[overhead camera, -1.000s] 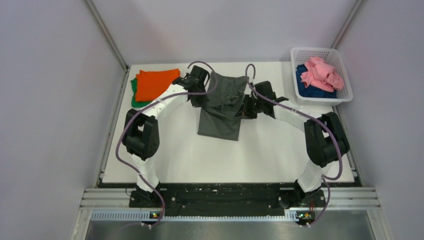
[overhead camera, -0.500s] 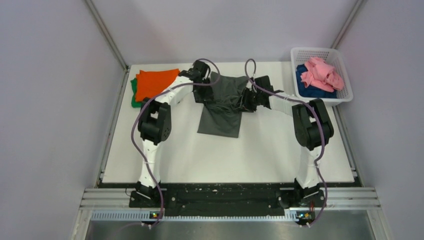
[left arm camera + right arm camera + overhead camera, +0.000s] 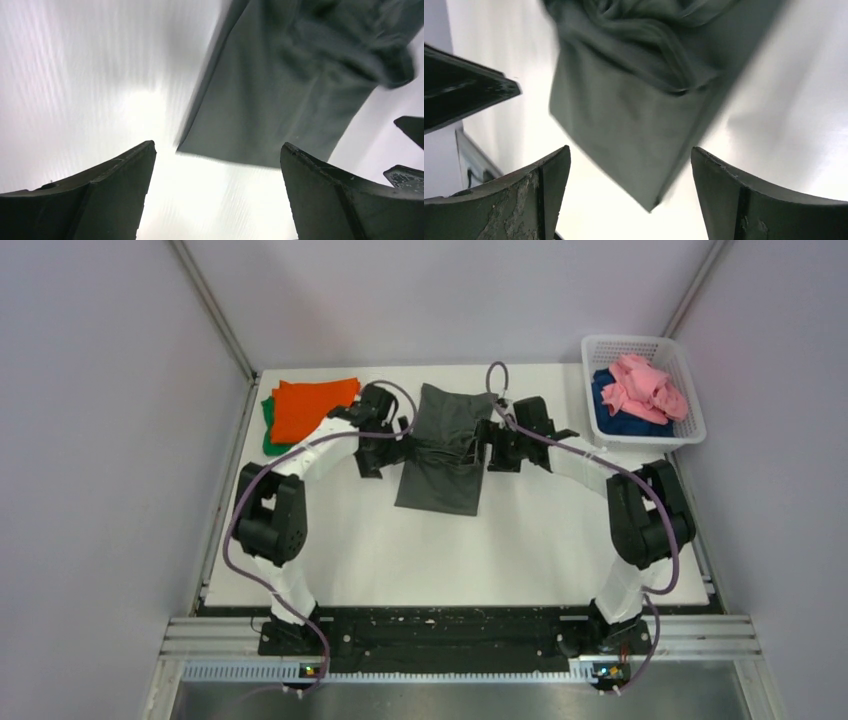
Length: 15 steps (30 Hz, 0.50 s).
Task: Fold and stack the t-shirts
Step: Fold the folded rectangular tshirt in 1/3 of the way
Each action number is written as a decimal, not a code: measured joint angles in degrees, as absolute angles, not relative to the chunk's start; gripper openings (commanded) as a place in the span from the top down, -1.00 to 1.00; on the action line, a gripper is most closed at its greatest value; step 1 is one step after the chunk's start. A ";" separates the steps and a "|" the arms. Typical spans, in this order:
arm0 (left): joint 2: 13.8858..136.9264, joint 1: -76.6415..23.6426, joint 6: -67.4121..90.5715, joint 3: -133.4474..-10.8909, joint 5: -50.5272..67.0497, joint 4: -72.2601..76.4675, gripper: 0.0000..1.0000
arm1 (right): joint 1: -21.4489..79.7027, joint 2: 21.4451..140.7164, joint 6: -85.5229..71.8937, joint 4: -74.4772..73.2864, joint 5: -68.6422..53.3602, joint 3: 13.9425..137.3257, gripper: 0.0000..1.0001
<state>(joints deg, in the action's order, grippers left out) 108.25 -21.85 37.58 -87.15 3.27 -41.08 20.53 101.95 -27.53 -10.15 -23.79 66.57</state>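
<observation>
The dark grey t-shirt lies on the table at the far middle, folded into a long strip with a bunched crease across its middle. It also shows in the left wrist view and the right wrist view. My left gripper is open and empty beside the shirt's left edge. My right gripper is open and empty beside its right edge. The orange t-shirt lies folded on the green t-shirt at the far left. The pink t-shirt and the dark blue t-shirt lie in the basket.
The white mesh basket stands at the far right corner. Grey walls close the table on the left, the back and the right. Bare white table lies between the grey shirt and the arm bases.
Both grippers have let go of the grey shirt and moved apart to its sides. The shirt's far part, bunched and lifted before, now lies spread flat towards the back.
</observation>
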 measured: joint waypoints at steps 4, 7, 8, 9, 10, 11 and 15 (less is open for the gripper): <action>98.63 -21.85 40.21 -73.58 2.74 -40.62 -0.97 | 27.07 101.91 -25.93 -8.64 -26.72 65.71 -0.78; 92.99 -21.85 42.26 -66.06 2.72 -40.01 -0.97 | 31.24 105.06 -25.50 -7.77 -28.40 67.61 -0.78; 91.48 -21.85 43.00 -64.10 2.70 -39.99 -0.97 | 32.08 106.72 -25.45 -7.31 -28.53 68.88 -0.78; 90.15 -21.85 43.66 -62.35 2.68 -39.81 -0.97 | 32.60 109.03 -25.43 -6.81 -28.42 71.05 -0.78; 89.08 -21.85 44.23 -60.95 2.68 -39.79 -0.97 | 32.67 110.83 -25.39 -6.00 -28.05 72.64 -0.78; 88.09 -21.85 44.95 -59.44 2.70 -39.53 -0.97 | 32.49 113.32 -25.15 -5.80 -26.68 75.33 -0.78; 85.76 -22.00 46.48 -55.46 3.18 -37.85 -0.98 | 30.76 121.16 -25.34 -3.95 -23.38 84.36 -0.78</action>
<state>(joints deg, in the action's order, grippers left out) 85.76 -22.00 46.48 -55.46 3.18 -37.85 30.76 121.16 -25.34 -3.95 -23.38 84.36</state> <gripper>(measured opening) 0.986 0.891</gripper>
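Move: The right hand's likely goal, the grey shirt's crumpled folded flap, has its middle about 11 cm to the left, 1 cm ahead and 4 cm below; the flap's left corner is some 19 cm left and 3 cm ahead. From the left hand, the shirt's near left corner is straight back about 11 cm and 5 cm below, the flap's left corner 5 cm right and 3 cm ahead, and the orange stack 17 cm left, 11 cm ahead. Reaching onto the flap, the right hand seems to touch its edge with open fingertips: it swings about 11 cm left, at first drawing back 5 cm, then sweeps quickly 8 cm forward while sinking. The open left hand backs off some 12 cm, also left and down, clear of the flap and towards the shirt's near left corner. ##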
